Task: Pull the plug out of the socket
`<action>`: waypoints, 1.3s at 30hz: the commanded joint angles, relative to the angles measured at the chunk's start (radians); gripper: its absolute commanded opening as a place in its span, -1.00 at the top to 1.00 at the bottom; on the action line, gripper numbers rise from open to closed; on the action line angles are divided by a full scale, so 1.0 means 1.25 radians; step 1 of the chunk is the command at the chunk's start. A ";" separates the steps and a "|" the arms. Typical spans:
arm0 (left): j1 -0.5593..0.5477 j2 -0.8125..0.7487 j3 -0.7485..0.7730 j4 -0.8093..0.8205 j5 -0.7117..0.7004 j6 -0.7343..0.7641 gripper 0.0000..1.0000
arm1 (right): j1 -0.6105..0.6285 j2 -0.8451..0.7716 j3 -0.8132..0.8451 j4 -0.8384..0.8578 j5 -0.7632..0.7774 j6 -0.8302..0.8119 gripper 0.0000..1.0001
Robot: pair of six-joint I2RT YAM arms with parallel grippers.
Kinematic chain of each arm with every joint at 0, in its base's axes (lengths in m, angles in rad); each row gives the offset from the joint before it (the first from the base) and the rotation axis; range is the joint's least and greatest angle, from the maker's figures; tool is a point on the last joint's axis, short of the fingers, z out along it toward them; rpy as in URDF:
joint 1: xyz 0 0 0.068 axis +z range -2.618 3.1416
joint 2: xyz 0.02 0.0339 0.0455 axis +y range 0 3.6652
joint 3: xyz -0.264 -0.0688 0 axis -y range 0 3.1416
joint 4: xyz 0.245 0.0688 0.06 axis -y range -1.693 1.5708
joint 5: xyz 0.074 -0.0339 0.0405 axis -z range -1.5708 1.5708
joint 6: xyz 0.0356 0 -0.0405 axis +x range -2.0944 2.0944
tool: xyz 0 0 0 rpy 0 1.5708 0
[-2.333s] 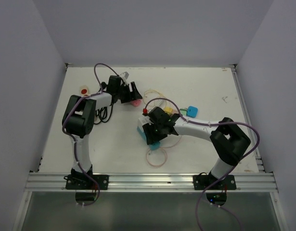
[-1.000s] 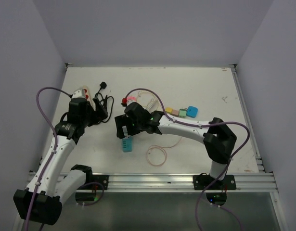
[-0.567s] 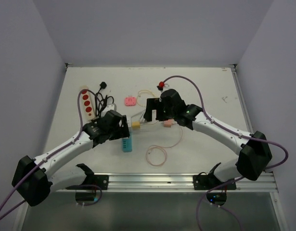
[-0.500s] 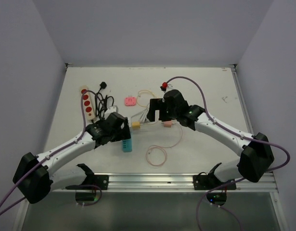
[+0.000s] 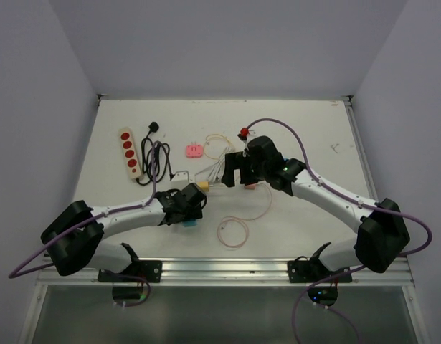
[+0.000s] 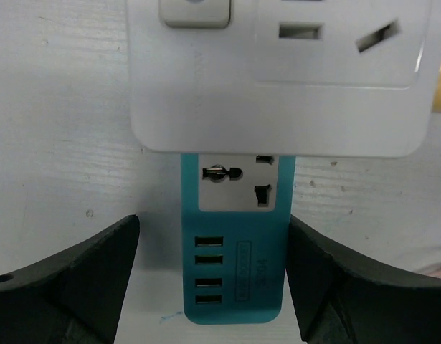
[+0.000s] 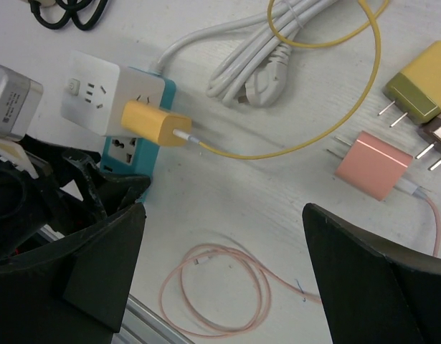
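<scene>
The yellow plug (image 7: 152,122) (image 5: 203,187) sticks out of a white adapter (image 7: 109,93) (image 6: 277,72) that sits on a teal socket block (image 6: 234,251) (image 7: 127,154). A yellow cable runs from the plug toward the back. My left gripper (image 6: 213,287) (image 5: 184,204) is low over the teal block and straddles it. It is open, the right finger (image 6: 335,287) at the block's edge and the left finger (image 6: 77,287) apart from it. My right gripper (image 7: 220,265) (image 5: 238,168) hangs open above the table to the right of the plug, holding nothing.
A pink charger (image 7: 374,165), an olive charger (image 7: 421,82) and a white cable bundle (image 7: 270,64) lie near the right gripper. A pink cable coil (image 5: 233,231) lies at the front. At the back left lie a beige power strip (image 5: 129,152), a black cord (image 5: 157,154) and a pink adapter (image 5: 194,150).
The left arm swung in from the back left and came down over the teal block, its jaws widening slightly. The right gripper moved from the block back to the middle of the table.
</scene>
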State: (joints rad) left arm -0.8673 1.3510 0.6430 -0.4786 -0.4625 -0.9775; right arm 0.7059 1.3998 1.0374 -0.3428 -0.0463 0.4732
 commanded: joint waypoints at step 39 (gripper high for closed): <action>0.143 -0.097 0.131 0.033 0.300 0.381 1.00 | 0.075 0.288 0.185 0.142 -0.213 -0.314 -0.22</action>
State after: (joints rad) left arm -0.6956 1.2587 0.7494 -0.5003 -0.1089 -0.5316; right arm 0.7906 1.7588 1.2308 -0.1940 -0.3325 0.1093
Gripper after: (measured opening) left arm 0.546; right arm 0.628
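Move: The left hand's open fingers already straddle the near end of the teal socket strip; its middle is about 4 cm ahead and 1 cm left, level in height. The white cube on the strip sits some 8 cm ahead, 2 cm left. From the right hand, the yellow plug is about 12 cm left, 1 cm back and 11 cm below; the cube is 6 cm farther left, and the salmon plug lies 5 cm right, 3 cm ahead, on the table. Leftward goes the right hand, about 10 cm towards the yellow plug, turning some 30 degrees counter-clockwise and half closing, then sinking about 3 cm at the end until its fingertips flank the plug, not yet shut on it. Meanwhile the left fingers close and pinch the teal strip, raise it about 5 cm and swing it some 20 degrees clockwise, edging 2 cm right. ##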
